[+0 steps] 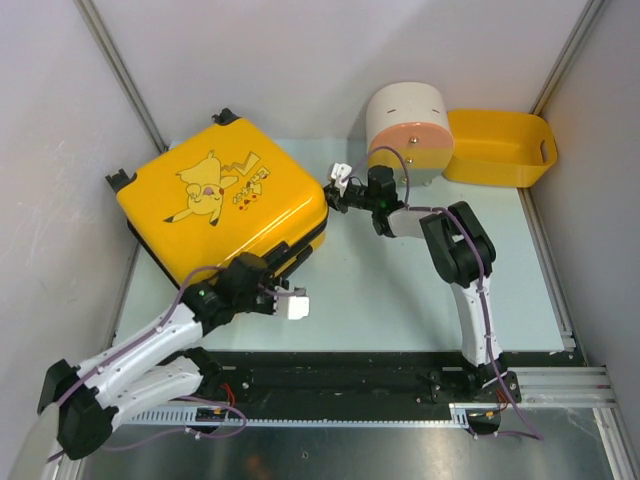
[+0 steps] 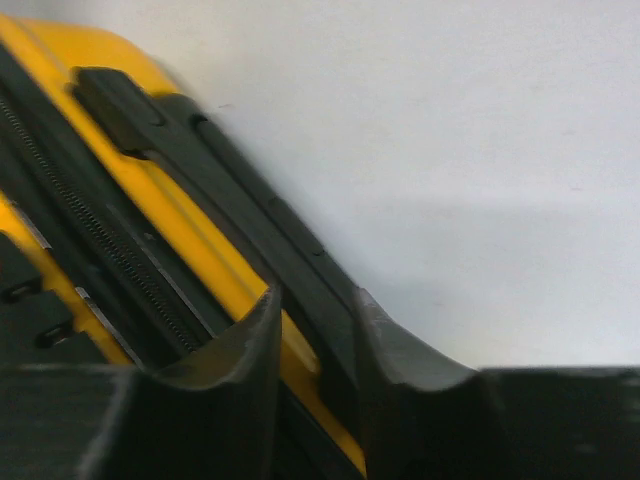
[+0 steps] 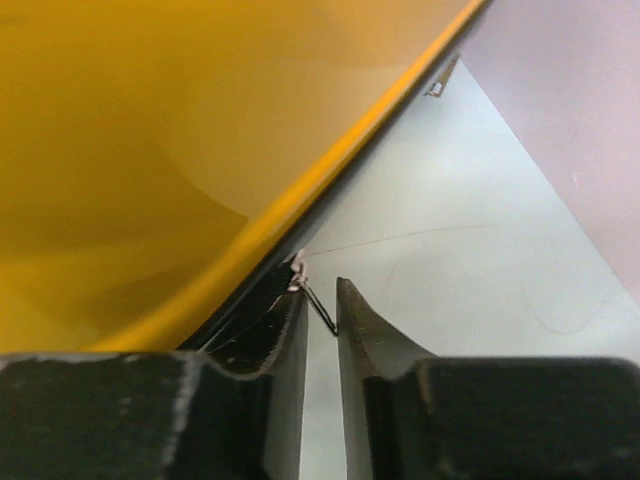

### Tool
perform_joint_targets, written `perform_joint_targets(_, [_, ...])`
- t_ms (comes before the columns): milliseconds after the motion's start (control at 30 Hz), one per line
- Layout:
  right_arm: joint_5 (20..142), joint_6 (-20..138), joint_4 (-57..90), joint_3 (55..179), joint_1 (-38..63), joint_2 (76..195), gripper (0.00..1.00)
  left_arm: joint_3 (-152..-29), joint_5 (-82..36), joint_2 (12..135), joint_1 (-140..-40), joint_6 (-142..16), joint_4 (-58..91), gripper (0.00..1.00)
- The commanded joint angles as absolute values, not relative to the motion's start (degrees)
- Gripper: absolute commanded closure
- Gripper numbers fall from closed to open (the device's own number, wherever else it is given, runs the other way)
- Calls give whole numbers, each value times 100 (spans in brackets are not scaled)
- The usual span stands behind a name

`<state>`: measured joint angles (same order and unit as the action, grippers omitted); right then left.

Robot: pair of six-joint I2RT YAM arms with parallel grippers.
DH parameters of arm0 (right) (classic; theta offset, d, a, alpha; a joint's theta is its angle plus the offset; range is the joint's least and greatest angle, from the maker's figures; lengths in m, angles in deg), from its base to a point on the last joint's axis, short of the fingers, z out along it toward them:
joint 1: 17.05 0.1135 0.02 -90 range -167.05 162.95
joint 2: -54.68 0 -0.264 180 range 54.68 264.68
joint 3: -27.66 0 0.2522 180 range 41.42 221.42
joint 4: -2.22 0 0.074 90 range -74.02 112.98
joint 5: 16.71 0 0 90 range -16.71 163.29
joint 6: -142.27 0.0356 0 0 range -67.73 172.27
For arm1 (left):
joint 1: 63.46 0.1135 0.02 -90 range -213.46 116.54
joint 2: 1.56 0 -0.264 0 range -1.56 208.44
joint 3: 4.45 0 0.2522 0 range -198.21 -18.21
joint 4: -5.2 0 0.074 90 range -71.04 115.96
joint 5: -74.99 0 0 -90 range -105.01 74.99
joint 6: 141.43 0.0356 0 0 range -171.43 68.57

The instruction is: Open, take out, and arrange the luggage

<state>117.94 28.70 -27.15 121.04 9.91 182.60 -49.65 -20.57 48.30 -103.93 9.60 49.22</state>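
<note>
The luggage (image 1: 225, 205), a yellow hard-shell suitcase with a cartoon print, lies closed and flat on the left half of the table. My left gripper (image 1: 290, 300) is at its near edge. In the left wrist view its jaws (image 2: 315, 300) stand slightly apart, with the black handle (image 2: 250, 220) and yellow shell (image 2: 215, 265) showing in the gap. My right gripper (image 1: 340, 185) is at the case's right corner. There its jaws (image 3: 320, 290) are narrowly apart, and a thin black zipper pull (image 3: 322, 310) slants between the tips beside the shell (image 3: 150, 130).
A cream-and-pink drum-shaped box (image 1: 408, 130) stands at the back, just behind my right gripper. A yellow basket (image 1: 500, 147) sits to its right against the wall. Grey walls close in on both sides of the pale table (image 1: 400, 290).
</note>
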Motion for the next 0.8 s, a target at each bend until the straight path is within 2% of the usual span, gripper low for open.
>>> perform_joint_targets(0, [11145,2670,-2394,12448,853,17765,72,-5914,-2265,5336,-10363,-220,6756,53])
perform_joint_targets(33, [11083,2547,-2148,12431,792,17520,65,-6169,-2370,5380,-10363,-465,6791,48])
perform_joint_targets(67, [11013,2459,-1667,12431,678,17405,56,-6693,-2449,5459,-10363,-563,6809,37])
perform_joint_targets(133, [10915,2432,-1146,12422,537,17133,47,-7188,-2616,5504,-10363,-861,6862,27])
perform_joint_targets(167, [10898,2371,-587,12396,458,16853,40,-7661,-2782,5565,-10363,-950,6871,18])
perform_joint_targets(267, [10687,2213,442,12168,396,16256,29,-8374,-2915,5635,-10337,-1249,6888,10])
perform_joint_targets(433, [10529,2414,1395,11491,448,15322,18,-9150,-3091,5829,-9715,-1731,6880,9])
perform_joint_targets(500, [10494,2606,1905,11227,501,14910,17,-9563,-3371,5969,-9310,-1952,6880,9])
perform_joint_targets(600, [10537,2818,2414,10946,562,14357,16,-10143,-3828,6347,-8013,-2452,6880,9])
perform_joint_targets(767, [10249,3608,3354,10726,1115,13599,18,-11309,-4146,7383,-6612,-3235,6871,9])
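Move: The luggage's middle lies about 20 cm ahead of the left hand and 12 cm to its left, at much the same height; its black side handle is only about 3 cm ahead, right by the fingers. From the right hand, at the case's right-hand corner, that middle is some 25 cm to the left and 3 cm back. The little drawer chest stands roughly 15 cm ahead of the right hand and 24 cm to its right. Both hands come free of the luggage and spread their fingers wide: the right leaves the corner by its zipper pull, swinging right and up after a small forward slip, then back, ending some 11 cm to the right and as far back. The left lifts from beside the handle about 23 cm, then sweeps forward and left over the case, turning some 50 degrees counter-clockwise. ##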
